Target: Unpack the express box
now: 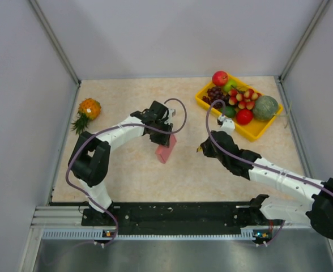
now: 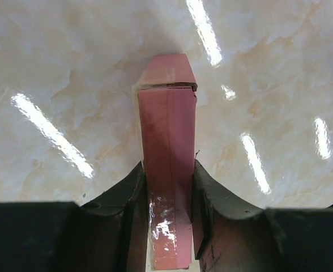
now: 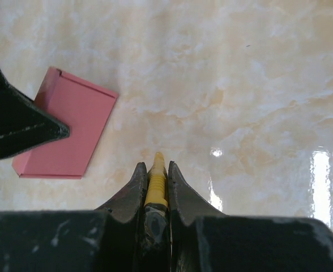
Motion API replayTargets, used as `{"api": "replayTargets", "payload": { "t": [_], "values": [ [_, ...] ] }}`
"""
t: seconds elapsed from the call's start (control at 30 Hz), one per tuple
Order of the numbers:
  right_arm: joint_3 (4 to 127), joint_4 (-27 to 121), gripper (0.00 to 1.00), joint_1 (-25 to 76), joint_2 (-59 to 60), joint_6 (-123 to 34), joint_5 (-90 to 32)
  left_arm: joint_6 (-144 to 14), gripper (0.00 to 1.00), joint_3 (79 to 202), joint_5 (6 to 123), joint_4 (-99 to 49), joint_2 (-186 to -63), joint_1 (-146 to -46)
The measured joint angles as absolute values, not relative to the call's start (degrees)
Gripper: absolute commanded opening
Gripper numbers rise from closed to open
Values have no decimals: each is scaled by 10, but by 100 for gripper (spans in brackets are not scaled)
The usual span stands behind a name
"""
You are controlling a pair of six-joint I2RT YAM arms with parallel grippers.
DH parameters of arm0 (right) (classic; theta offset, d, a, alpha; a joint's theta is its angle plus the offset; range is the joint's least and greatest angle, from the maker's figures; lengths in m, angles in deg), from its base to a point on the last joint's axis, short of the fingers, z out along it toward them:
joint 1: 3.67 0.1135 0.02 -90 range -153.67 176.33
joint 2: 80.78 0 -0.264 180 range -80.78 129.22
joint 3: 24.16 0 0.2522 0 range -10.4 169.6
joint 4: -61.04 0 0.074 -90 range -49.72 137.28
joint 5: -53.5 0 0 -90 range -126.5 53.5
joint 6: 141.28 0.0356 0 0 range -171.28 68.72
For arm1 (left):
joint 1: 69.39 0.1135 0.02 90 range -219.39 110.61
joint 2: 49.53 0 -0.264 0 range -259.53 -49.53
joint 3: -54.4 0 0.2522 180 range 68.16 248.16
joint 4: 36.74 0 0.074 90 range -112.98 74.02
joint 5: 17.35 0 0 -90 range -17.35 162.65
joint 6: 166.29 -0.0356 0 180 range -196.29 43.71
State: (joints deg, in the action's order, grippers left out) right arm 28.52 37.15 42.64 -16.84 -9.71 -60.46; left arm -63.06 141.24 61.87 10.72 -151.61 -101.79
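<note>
The express box, a small flat pink carton, stands on edge on the marble-patterned table. My left gripper is shut on it, with both black fingers pressed against its broad sides. In the top view the box hangs tilted just below the left gripper, near the table's middle. My right gripper is shut on a yellow utility knife, whose tip pokes out past the fingertips. It hovers to the right of the box. In the top view the right gripper sits beside the box.
A yellow fruit tray with an apple, grapes, a melon and other fruit stands at the back right. A small pineapple lies at the back left. Grey walls enclose the table on three sides.
</note>
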Motion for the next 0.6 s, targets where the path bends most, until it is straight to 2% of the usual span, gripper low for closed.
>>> {"api": "replayTargets", "payload": {
  "t": [0.13, 0.37, 0.53, 0.6],
  "values": [
    [266, 363, 0, 403, -211, -90, -603, -660, 22, 1393, 618, 101, -1498, -1040],
    [229, 362, 0, 360, -280, -86, -590, -710, 37, 1311, 611, 87, -1425, -1108],
    [203, 368, 0, 313, -313, -86, -553, -731, 62, 1298, 645, 75, -1418, -1161],
    [196, 371, 0, 296, -315, -86, -536, -735, 65, 1298, 661, 71, -1421, -1174]
  ]
}}
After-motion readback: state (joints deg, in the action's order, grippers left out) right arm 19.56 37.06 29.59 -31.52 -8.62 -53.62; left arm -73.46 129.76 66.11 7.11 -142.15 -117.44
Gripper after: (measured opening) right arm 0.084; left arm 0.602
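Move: The box stands on edge in the left fingers, its middle about 2 cm back of that hand and 2 cm below; the bare table it is taken to lies 9 cm back and 3 cm right. The knife is roughly 16 cm right and 3 cm back, the fruit tray 33 cm right and 20 cm ahead. From the right hand, the box is about 16 cm left, 1 cm ahead and 9 cm below, the tray 17 cm right and 23 cm ahead. Draw the left gripper back about 9 cm and a little right, low over the table, with the upright box still pinched, turning it clockwise some 20 degrees; near the end of the pull, spread the fingers to let go. Meanwhile carry the knife, still gripped in the right hand, some 6 cm right, away from the box. ##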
